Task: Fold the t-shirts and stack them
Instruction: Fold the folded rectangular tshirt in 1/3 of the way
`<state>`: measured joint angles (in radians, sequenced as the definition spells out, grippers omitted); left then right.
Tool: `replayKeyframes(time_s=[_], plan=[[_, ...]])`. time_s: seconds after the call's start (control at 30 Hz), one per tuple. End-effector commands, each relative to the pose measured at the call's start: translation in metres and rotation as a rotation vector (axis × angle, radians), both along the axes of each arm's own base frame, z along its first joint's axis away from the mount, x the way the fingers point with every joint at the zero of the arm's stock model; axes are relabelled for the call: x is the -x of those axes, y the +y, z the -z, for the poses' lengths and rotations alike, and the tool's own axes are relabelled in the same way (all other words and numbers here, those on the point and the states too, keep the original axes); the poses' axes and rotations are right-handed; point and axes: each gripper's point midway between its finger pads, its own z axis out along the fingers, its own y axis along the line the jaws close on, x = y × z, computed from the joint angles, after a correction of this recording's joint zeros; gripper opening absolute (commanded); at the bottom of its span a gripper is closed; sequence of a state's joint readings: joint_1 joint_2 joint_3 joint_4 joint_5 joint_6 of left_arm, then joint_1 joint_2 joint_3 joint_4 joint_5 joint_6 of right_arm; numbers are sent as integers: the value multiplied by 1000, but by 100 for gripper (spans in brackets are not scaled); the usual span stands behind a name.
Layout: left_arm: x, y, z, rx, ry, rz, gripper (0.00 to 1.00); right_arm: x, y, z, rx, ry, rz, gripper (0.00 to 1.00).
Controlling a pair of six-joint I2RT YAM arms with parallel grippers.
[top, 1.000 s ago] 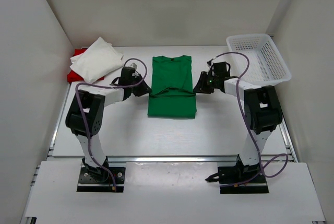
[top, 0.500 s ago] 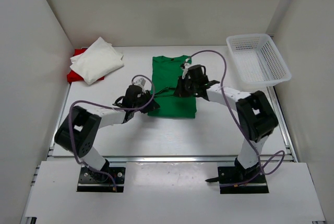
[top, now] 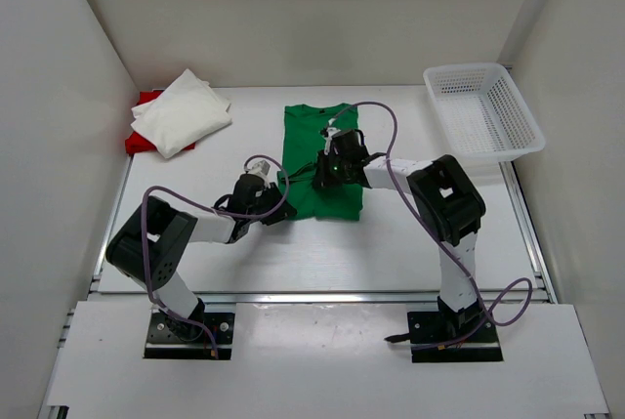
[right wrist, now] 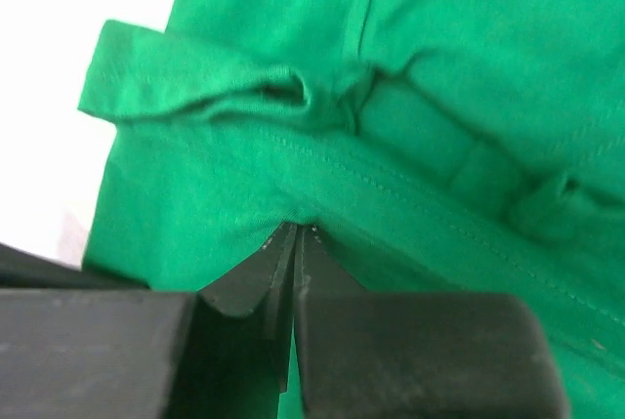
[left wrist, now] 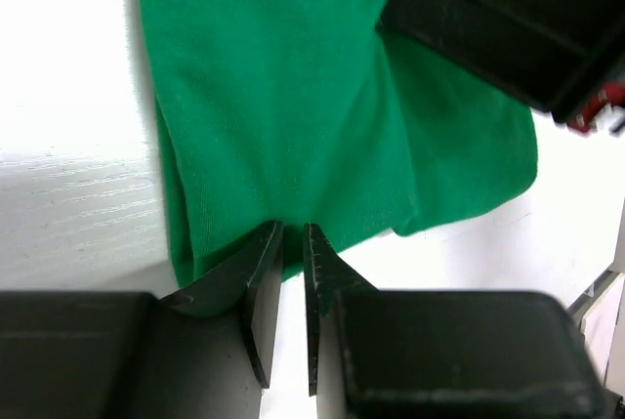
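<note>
The green t-shirt (top: 322,160) lies flat mid-table, collar to the far side, with loose folds across its middle (right wrist: 469,67). My right gripper (top: 320,173) sits over its middle. Its jaws are shut, and the cloth puckers into the tips (right wrist: 296,230). My left gripper (top: 278,206) is at the shirt's near left corner. Its jaws stand a narrow gap apart at the hem (left wrist: 292,231), with bare table showing between them. The white t-shirt (top: 181,111) lies folded on the red t-shirt (top: 146,102) at the back left.
A white mesh basket (top: 483,106) stands at the back right corner. White walls close in the table on the left, right and far sides. The right arm's black wrist (left wrist: 518,19) hangs over the green cloth (left wrist: 293,97) close to my left gripper.
My right gripper has swung left from the shirt's right edge to its middle and closed. My left gripper has moved from the shirt's left side toward me to the near left corner.
</note>
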<state>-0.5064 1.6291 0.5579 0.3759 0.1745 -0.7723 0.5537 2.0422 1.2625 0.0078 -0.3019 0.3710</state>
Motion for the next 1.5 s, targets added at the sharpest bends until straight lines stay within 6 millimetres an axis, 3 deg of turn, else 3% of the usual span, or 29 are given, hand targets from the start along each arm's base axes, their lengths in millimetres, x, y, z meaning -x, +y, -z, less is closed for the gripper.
replayKeyframes(time_s=[0.0, 0.17, 0.23, 0.33, 0.43, 0.47, 0.5, 0.57, 0.6, 0.63, 0.73, 0.83, 0.9, 0.93, 1.0, 1.03, 1.07, 1.2, 1.27, 1.33, 1.47], plan=[[16, 8, 13, -34, 36, 11, 27, -42, 0, -8, -23, -107, 75, 0], [15, 19, 12, -61, 33, 3, 26, -73, -6, -26, -48, -139, 116, 0], [13, 29, 10, -93, 26, -15, 27, -88, -21, -38, -30, -151, 132, 0], [8, 45, 13, -132, 29, -53, 27, -99, -39, -49, -14, -175, 151, 0], [6, 50, 10, -127, 29, -64, 26, -94, -57, -43, 4, -135, 178, 0], [5, 51, 7, -130, 15, -70, 27, -95, -57, -57, -27, -158, 184, 1], [3, 51, 4, -127, 8, -72, 27, -85, -60, -48, -18, -134, 178, 0], [6, 45, -6, -111, -12, -54, 28, -60, -65, -51, -21, -111, 182, 0], [6, 44, -9, -116, -21, -44, 28, -59, -61, -75, -56, -170, 180, 0], [5, 43, -16, -105, -38, -47, 30, -42, -63, -63, -60, -132, 178, 0], [4, 39, -32, -62, -66, -50, 31, -18, -68, -73, -80, -161, 184, 0], [-15, 33, -50, -18, -99, -64, 33, 4, -63, -68, -123, -108, 141, 1], [-38, 24, -67, 2, -128, -62, 34, 24, -55, -63, -106, -84, 100, 0], [-42, 21, -58, 7, -95, -57, 33, 23, -64, -54, -60, -90, 140, 0], [-63, 15, -45, 31, -44, -49, 32, 34, -60, -53, -50, -105, 118, 0], [-73, 9, -50, 50, -45, -43, 31, 38, -58, -49, -61, -99, 107, 0], [-79, 12, -35, 49, -6, -58, 30, 38, -57, -51, -93, -99, 98, 0], [-108, 9, -25, 101, 26, -73, 29, 15, -56, -48, -117, -70, 99, 0], [-116, 14, -26, 105, 10, -101, 29, 16, -52, -50, -124, -59, 87, 0], [-127, 28, -30, 108, -15, -149, 29, 27, -57, -38, -66, -52, 98, 1], [-133, 31, -32, 161, -20, -166, 31, 65, -67, -4, -29, 26, 110, 0]])
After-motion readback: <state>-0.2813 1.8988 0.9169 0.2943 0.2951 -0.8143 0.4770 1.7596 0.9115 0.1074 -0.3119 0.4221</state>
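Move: My left fingertips are already on the near-left corner of the green t-shirt; the left end of the fold's free edge lies about 11 cm ahead of them and 1 cm left. My right hand, shut and low over the folded strip, has that left end about 8 cm to its left and 2 cm ahead, the t-shirt's near-right corner 9 cm back and 10 cm to its right, and the unfolded upper part's middle about 14 cm ahead, 1 cm right. With my left fingertips I drag the near-left corner some 4 cm left, lift, then reach about 11 cm forward and down onto the left end of the fold's edge. Meanwhile my shut right hand sweeps forward across the cloth, veering right and rising slightly, then swings back about 13 cm, rising before it dips over the strip's near-right part. ##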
